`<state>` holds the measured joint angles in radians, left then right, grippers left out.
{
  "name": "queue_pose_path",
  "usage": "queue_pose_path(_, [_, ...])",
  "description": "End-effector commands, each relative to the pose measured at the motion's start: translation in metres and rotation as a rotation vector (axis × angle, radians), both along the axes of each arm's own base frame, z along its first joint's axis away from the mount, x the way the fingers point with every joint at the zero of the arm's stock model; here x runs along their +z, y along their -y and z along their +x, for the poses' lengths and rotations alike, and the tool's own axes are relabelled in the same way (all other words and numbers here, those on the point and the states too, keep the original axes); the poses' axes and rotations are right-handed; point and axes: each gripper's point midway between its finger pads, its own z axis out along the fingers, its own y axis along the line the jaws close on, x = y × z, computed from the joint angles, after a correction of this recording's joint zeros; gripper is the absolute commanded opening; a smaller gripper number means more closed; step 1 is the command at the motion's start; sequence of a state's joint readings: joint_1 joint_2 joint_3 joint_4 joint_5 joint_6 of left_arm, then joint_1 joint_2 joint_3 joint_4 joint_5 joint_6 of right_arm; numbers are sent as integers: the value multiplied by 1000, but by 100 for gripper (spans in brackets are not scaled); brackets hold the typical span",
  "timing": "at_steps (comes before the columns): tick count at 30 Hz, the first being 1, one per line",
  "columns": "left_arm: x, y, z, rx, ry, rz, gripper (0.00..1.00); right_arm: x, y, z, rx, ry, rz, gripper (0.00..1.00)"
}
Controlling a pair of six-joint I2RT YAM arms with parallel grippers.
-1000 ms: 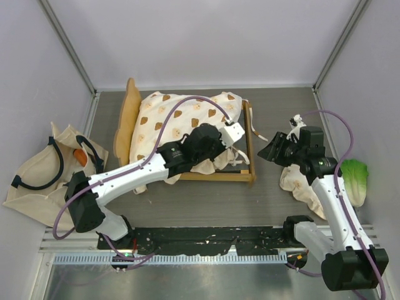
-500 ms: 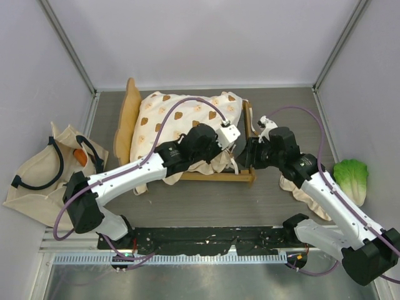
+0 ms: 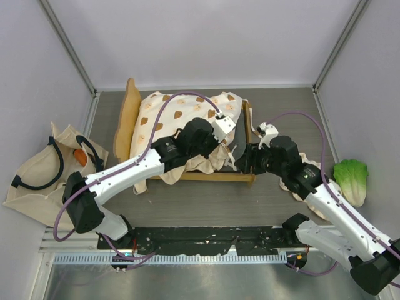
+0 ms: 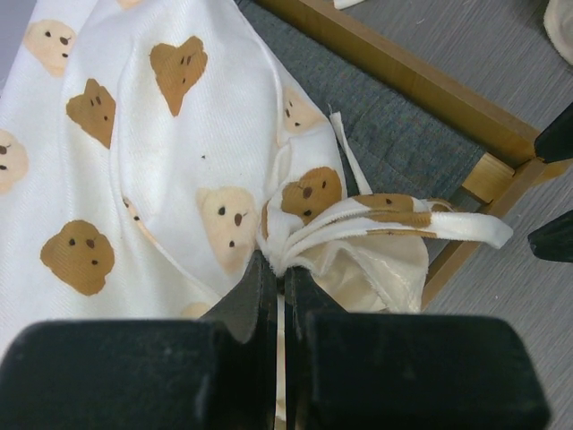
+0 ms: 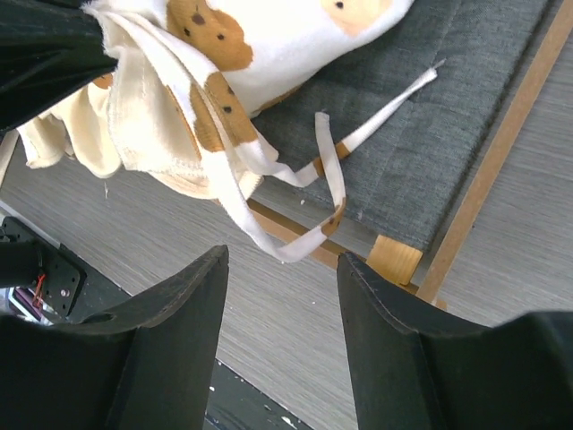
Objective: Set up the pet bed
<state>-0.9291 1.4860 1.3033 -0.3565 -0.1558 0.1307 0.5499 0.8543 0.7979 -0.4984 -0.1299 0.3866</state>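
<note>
The pet bed's light-wood frame (image 3: 132, 109) stands at the back middle, its grey fabric base (image 5: 430, 134) partly bare at the near right corner. The cream bear-print cushion (image 3: 172, 115) lies over it, one corner bunched up. My left gripper (image 3: 220, 136) is shut on that bunched corner (image 4: 295, 237) and holds it above the base; its tie strips (image 4: 430, 224) hang loose. My right gripper (image 3: 242, 157) is open just off the bed's near right corner post (image 5: 394, 260), with a tie strip (image 5: 304, 242) dangling just ahead of its fingers.
A beige tote bag (image 3: 37, 175) with black handles lies at the left. A green lettuce toy (image 3: 351, 178) lies at the right wall. A cream cloth (image 3: 300, 190) lies under the right arm.
My right gripper has swung left from beside the cream cloth to the bed's near right corner. My left gripper has kept the cushion corner in about the same place.
</note>
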Motion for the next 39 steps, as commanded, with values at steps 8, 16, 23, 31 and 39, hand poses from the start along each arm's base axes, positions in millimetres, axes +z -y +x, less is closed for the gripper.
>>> queue_pose_path(8, [23, -4, 10, 40, 28, -59, 0, -9, -32, 23, 66, 47, 44, 57])
queue_pose_path(16, [25, -5, 12, 41, 8, -107, 0, -2, -50, 19, 133, 65, 121, 20])
queue_pose_path(23, [30, -6, 13, 46, -2, -150, 0, 44, -63, -1, 218, 87, 265, 1])
queue_pose_path(31, [34, -8, 16, 58, -2, -173, 0, 99, -72, -27, 302, 45, 390, 1])
queue_pose_path(39, [33, -13, 19, 69, 1, -171, 0, 135, -72, -41, 334, 41, 446, 1])
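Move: My left hand still pinches the gathered corner of the cushion cover. The hanging tie that my right hand goes for lies about 2 cm ahead of it, 4 cm to its left and 3 cm lower. From the right hand, that gathered corner sits some 5 cm ahead, 8 cm left and about 1 cm above, and the bed frame's near right corner roughly 2 cm back, 3 cm right and 12 cm below. From the left hand, the tie is about 3 cm back, 4 cm right and 4 cm down. I dip my half-open right hand about 3 cm while sliding it left and a little forward around the hanging tie, shut the fingers on it, then draw it up some 10 cm, back and further left, rolling the hand's left side up about 20 degrees and turning it slightly counter-clockwise. My left hand keeps its pinch on the gathered corner, almost still. ##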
